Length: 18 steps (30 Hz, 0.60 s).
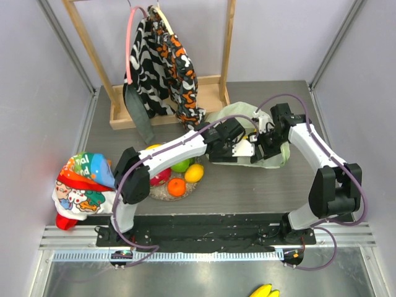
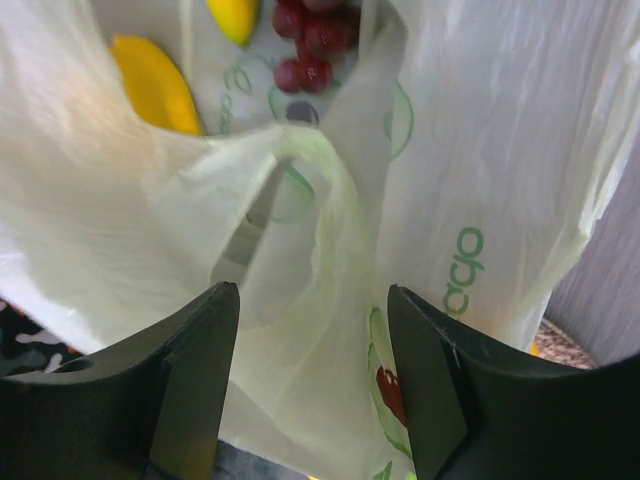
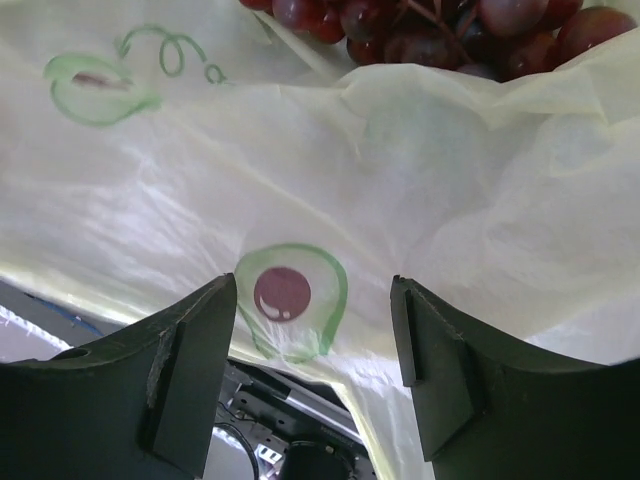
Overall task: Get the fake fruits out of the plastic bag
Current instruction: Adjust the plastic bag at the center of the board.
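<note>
The pale-green plastic bag (image 1: 237,115) lies crumpled at the table's back right, between my two grippers. My left gripper (image 1: 240,147) stands open at the bag's left side. In the left wrist view a handle loop (image 2: 290,215) of loose bag film hangs between the open fingers (image 2: 205,360). Inside the bag there show dark red grapes (image 2: 310,40), a yellow-orange fruit (image 2: 155,85) and a lemon-yellow one (image 2: 233,15). My right gripper (image 1: 262,140) is open too, the bag's printed film (image 3: 300,170) slack before it and the grapes (image 3: 430,25) beyond.
A shallow dish (image 1: 162,194) near the left arm holds an orange (image 1: 176,187), a lemon (image 1: 194,172), a green apple (image 1: 181,166) and a red fruit (image 1: 159,177). A wooden rack (image 1: 166,104) with patterned cloth (image 1: 167,59) stands behind. A colourful bundle (image 1: 83,185) lies far left. Bananas (image 1: 263,291) lie below the rail.
</note>
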Tool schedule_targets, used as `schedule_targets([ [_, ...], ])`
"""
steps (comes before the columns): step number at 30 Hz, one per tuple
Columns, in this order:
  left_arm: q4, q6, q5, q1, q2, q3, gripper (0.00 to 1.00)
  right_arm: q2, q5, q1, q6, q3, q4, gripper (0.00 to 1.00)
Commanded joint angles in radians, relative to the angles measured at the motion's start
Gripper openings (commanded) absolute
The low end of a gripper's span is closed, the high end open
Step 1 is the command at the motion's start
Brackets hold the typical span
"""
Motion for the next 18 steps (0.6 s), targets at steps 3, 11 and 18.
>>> schedule_targets([
  [3,0.12,0.091,-0.179,-0.016,0.005,-0.095,0.54,-0.044,-0.013,0.0,0.029,0.012,0.038,0.71],
  [11,0.067,-0.124,-0.227,0.033,0.005,0.006,0.0,-0.048,-0.045,0.001,0.006,0.054,0.022,0.71],
  [18,0.084,-0.356,-0.127,0.087,-0.155,0.043,0.0,-0.013,-0.16,0.013,-0.057,0.181,0.045,0.71],
])
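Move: The strip of plastic bag rim that the left fingers are about to shut on hangs just below them, about 4 cm down, 1 cm ahead and 2 cm left. The grapes in the bag lie some 5 cm ahead of the left hand, 10 cm right and 8 cm down, with a yellow fruit about 5 cm beyond them; the plate's lemon is 5 cm back, 11 cm left. For the open right hand, the bag's near wall is about 5 cm below, 1 cm ahead and 2 cm left. The left hand dips about 3 cm and slips 2 cm left onto the bag's left-hand rim, closes its wide-open fingers fully to pinch the thin plastic, then draws forward some 4 cm while rising about 5 cm and swinging roughly 20 degrees counter-clockwise. The right hand stays wide open and nearly still over the bag's near wall, and only towards the end lifts about 3 cm, easing forward and left. ##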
